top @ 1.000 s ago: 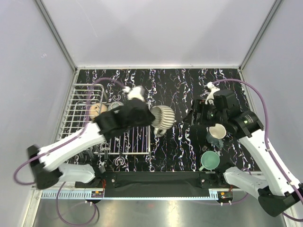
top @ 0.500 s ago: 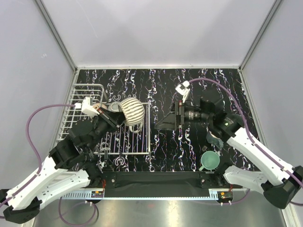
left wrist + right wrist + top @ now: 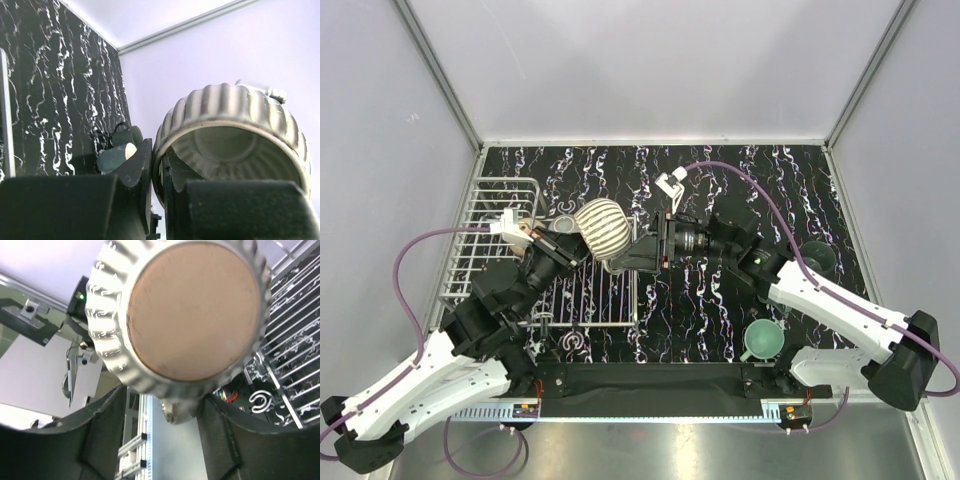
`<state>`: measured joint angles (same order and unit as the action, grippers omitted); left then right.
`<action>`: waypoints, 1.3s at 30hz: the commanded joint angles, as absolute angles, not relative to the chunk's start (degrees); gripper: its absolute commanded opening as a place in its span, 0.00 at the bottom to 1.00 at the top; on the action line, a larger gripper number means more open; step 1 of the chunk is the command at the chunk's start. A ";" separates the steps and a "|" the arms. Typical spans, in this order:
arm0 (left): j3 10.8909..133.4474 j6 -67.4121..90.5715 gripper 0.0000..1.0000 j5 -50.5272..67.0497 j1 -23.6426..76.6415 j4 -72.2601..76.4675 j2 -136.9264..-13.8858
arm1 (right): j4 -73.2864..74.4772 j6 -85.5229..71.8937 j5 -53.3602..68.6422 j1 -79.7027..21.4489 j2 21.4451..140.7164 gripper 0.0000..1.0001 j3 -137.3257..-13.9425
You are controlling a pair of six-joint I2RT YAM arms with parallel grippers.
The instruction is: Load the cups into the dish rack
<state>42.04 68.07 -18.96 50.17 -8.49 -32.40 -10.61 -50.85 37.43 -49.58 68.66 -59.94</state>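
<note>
The ribbed grey-beige cup hangs in the air over the right edge of the white wire dish rack. My left gripper is shut on its rim, one finger inside and one outside. From the right, my right gripper reaches the cup's base. Its jaws stand apart on either side of the handle, with a gap showing on only one side. A mint green cup stands near the front right. A dark grey-teal cup stands beyond the right arm.
Rack wires run just right of the held cup in the right wrist view. In the left wrist view two grey-teal cups sit on the black marbled table. Grey walls close in the table on three sides.
The left arm carried the ribbed cup leftward, back over the rack's right edge. The right arm swung left from the cups at the right up to the held cup, and its jaws narrowed.
</note>
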 commanded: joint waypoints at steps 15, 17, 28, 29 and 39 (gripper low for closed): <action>38.85 73.56 0.00 -14.33 50.01 7.12 -31.55 | -23.29 -57.83 34.81 -50.45 73.91 0.26 -60.82; 38.93 73.30 0.00 -14.24 50.01 6.42 -31.64 | -22.68 -58.01 34.02 -50.45 74.35 0.13 -60.91; 44.90 66.46 0.65 -18.18 50.01 -15.45 -31.38 | -10.39 -49.68 25.32 -50.45 74.09 0.00 -63.80; 45.61 65.75 0.72 -18.80 50.01 -19.91 -31.20 | -6.89 -48.53 23.57 -50.45 74.18 0.00 -64.42; 51.76 63.20 0.92 -27.42 50.01 -40.69 -27.34 | 14.67 -33.94 7.57 -50.36 79.18 0.00 -76.01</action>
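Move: The ribbed cup hangs by its rim in the left fingers, its middle about 3 cm ahead, 3 cm right and 3 cm above them. From the right hand, whose open fingers straddle the handle, its middle is some 5 cm ahead, 2 cm left and 2 cm up. In the rack below, the grey cup lies roughly 9 cm ahead, 10 cm left and 27 cm under the left hand; the tan cup is about 7 cm farther left of the grey one. The right fingers close on the ribbed cup's handle while easing about 2 cm left, with the left fingers still pinching its rim. Only then does the left hand open wide, release the rim and draw off some 5 cm left and as much down; the right, gripping on, carries the cup about 7 cm forward and 6 cm down towards the rack, swinging clockwise and dipping its fingertips nearly 20 degrees. ##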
